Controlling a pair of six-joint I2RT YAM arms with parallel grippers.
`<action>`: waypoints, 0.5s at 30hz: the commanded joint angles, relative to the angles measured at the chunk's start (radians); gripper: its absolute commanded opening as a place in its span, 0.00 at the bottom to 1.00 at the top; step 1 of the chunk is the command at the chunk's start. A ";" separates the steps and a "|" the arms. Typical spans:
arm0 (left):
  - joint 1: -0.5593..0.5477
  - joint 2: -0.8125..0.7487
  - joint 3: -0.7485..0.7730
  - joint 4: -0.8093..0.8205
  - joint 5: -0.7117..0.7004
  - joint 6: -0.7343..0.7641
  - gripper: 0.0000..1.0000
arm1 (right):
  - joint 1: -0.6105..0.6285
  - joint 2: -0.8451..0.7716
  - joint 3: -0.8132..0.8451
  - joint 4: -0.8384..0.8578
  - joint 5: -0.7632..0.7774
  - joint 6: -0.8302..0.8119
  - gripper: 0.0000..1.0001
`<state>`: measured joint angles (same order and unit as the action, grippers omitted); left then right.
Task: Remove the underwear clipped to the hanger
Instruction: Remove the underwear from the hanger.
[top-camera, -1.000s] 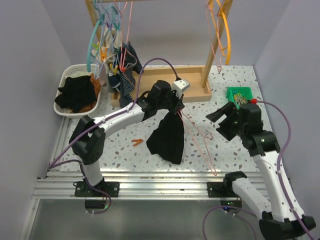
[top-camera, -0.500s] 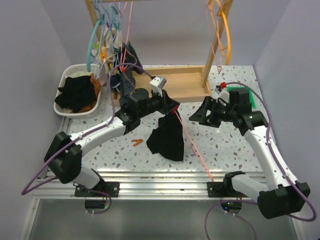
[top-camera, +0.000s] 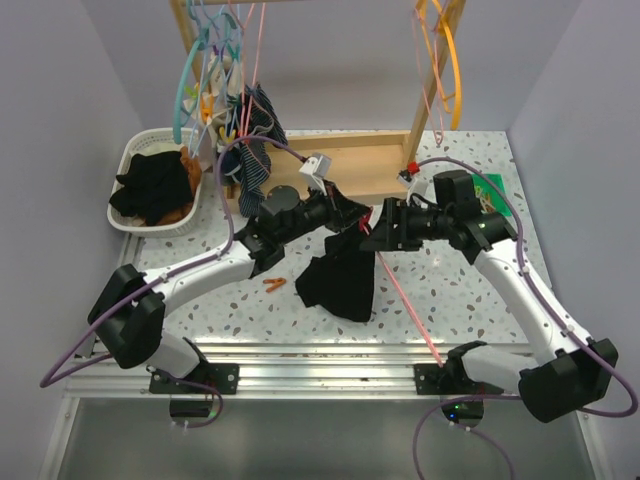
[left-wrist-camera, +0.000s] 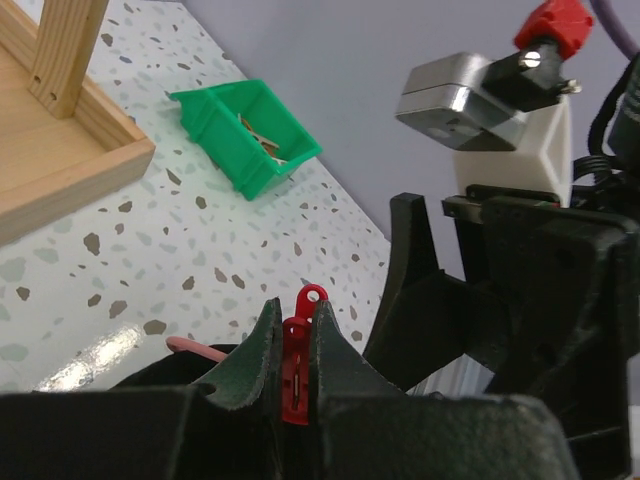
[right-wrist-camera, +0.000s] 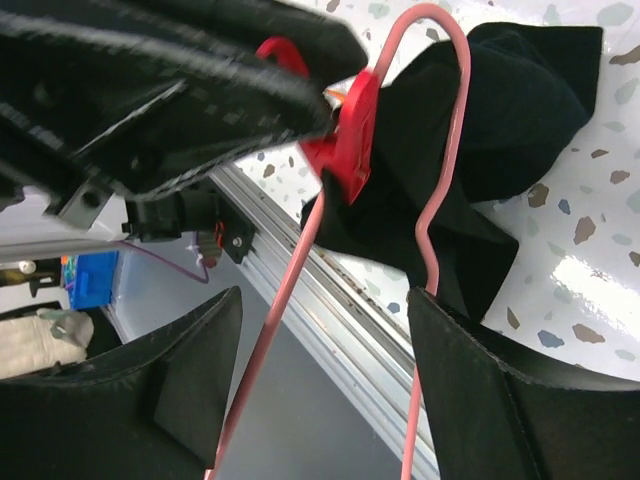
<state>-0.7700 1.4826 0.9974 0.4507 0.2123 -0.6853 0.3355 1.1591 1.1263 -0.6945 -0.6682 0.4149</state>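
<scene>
A black underwear (top-camera: 335, 282) hangs limp over the table from a pink wire hanger (top-camera: 405, 300), held to it by a red clip (top-camera: 357, 227). My left gripper (top-camera: 350, 215) is shut on that red clip (left-wrist-camera: 297, 350), which stands squeezed between the fingers of the left gripper (left-wrist-camera: 293, 330). My right gripper (top-camera: 375, 232) is open just right of the clip. In the right wrist view both pink hanger (right-wrist-camera: 275, 330) wires pass between the right gripper's (right-wrist-camera: 325, 380) fingers, below the clip (right-wrist-camera: 345, 145) and the underwear (right-wrist-camera: 490, 130).
A white basket (top-camera: 128, 158) at the back left holds black cloth and an orange-brown piece. The wooden rack carries hangers with striped garments (top-camera: 252, 150). An orange clothespin (top-camera: 273, 285) lies on the table. A green bin (top-camera: 492, 188) stands at the right.
My right arm has swung left to the hanger, its jaws narrowing a little around the wires. The left gripper, still holding the clip, has moved up.
</scene>
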 joint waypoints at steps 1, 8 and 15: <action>-0.028 -0.024 0.060 0.029 -0.039 0.018 0.00 | 0.017 0.016 0.036 0.016 -0.008 -0.012 0.70; -0.063 -0.038 0.052 0.040 -0.047 -0.014 0.00 | 0.037 -0.009 0.033 0.030 0.148 -0.066 0.55; -0.064 -0.044 0.056 0.032 -0.063 -0.054 0.00 | 0.036 -0.059 0.001 0.067 0.249 -0.077 0.37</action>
<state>-0.8276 1.4818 1.0096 0.4438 0.1654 -0.6994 0.3729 1.1316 1.1267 -0.6739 -0.5064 0.3691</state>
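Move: The right hand, open, already has the pink hanger's wires between its fingers just beside the red clip; that stretch lies about 2 cm to its left, 1 cm back, roughly level. The red clip, pinched by the left hand, is some 4 cm to its left, 1 cm ahead and 1 cm lower. The underwear's middle hangs around 6 cm left, 2 cm back and 10 cm below. From the left hand, the wire is about 2 cm right, 1 cm back, level. Still pinching the red clip, the left hand carries it and the hanging underwear about 2 cm back and to the right. Around the hanger wires beside it, the right hand closes its fingers by nearly half without shutting, first dipping about 1 cm, then easing about 1 cm forward and slightly right while rising again and turning some 10 degrees; a firm grip can't be seen yet. ##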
